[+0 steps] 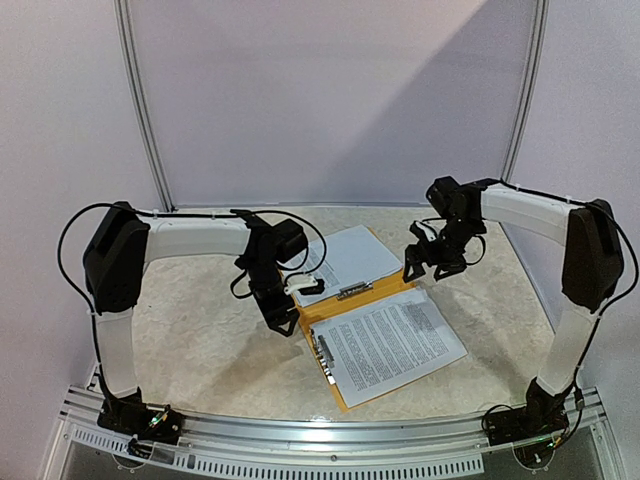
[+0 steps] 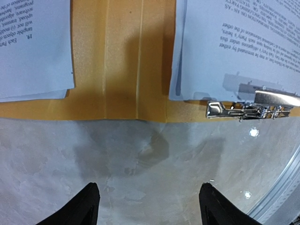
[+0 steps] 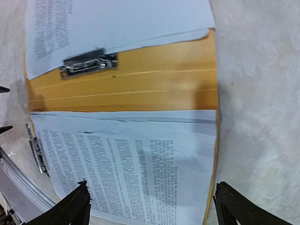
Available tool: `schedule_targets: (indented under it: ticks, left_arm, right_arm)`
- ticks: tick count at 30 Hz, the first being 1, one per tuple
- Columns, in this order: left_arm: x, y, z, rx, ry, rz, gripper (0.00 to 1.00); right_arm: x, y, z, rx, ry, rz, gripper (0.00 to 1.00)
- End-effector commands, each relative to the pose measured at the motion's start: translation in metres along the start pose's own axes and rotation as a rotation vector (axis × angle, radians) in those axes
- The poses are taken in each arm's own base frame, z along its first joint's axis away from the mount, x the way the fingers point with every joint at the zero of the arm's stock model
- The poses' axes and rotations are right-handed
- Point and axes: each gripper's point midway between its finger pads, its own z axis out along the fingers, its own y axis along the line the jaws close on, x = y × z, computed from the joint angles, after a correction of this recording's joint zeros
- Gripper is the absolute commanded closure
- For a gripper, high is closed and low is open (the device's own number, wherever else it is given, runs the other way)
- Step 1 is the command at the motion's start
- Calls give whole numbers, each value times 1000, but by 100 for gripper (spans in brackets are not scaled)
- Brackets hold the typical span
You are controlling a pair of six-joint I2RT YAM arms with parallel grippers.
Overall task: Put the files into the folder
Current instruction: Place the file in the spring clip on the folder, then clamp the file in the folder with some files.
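Observation:
The orange-yellow folder [image 1: 322, 310] lies open flat on the table's middle. The files are white printed sheets, one stack [image 1: 350, 255] on its far half and one [image 1: 388, 342] on its near half. My left gripper [image 1: 282, 318] hovers open over bare table just left of the folder's spine [image 2: 122, 61], nothing between its fingers [image 2: 89, 206]. A metal clip [image 2: 253, 108] holds the sheets [image 2: 243, 42] beside it. My right gripper [image 1: 432, 268] hangs open above the folder's right end. In its view the printed sheets [image 3: 140, 164] lie below the open gripper [image 3: 150, 206], untouched.
A second metal clip [image 1: 325, 355] sits on the near half's left edge. The marbled tabletop [image 1: 200, 340] runs to an aluminium rail [image 1: 330, 430] at the front. Grey panels and a metal frame [image 1: 145, 120] close the back and sides.

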Motion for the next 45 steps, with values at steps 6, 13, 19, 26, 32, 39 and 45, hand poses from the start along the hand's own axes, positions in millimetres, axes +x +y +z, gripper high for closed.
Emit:
schedule_targets:
  ticks: [6, 13, 19, 26, 32, 39, 45]
  left_arm:
    - [-9, -2, -38, -48, -58, 81, 25]
    - [-29, 8, -86, -4, -182, 42, 27]
    - [-45, 18, -95, 119, -326, -130, 29]
    - [-50, 7, -55, 213, -280, -199, 37]
    - [-62, -11, -33, 297, -261, -211, 47]
    - [-53, -27, -7, 338, -203, -220, 49]
    - [-50, -27, -4, 339, -198, -228, 50]
  right_arm:
    - [5, 116, -25, -175, -179, -246, 24]
    - [25, 179, -3, -302, -199, -348, 39]
    - [41, 205, 22, -474, -216, -366, 55]
    - [73, 205, 48, -599, -156, -317, 75]
    - [83, 210, 65, -682, -111, -253, 77]
    - [81, 215, 82, -707, -75, -230, 76]
    - [81, 216, 90, -708, -61, -224, 77]
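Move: The spring clip on the near half of the folder lies about 22 cm left of the empty right hand, 15 cm back and some 9 cm below. From the left hand, the same clip is roughly 9 cm right, 8 cm back and 3 cm lower. The file's middle is about 8 cm left and 13 cm back of the right hand. The far clip is some 15 cm to the right hand's left, level with it. Sweeping left about 20 cm and back 13 cm, the right hand arcs up clear of the file, then sinks over its clip end, fingertips tilting left by some 35 degrees and fingers closing from wide open to a narrow gap. The left hand lifts forward, then comes down and back, ending about 5 cm to the right, nearer the clip, its fingers half closed and tips leaning right and back. ##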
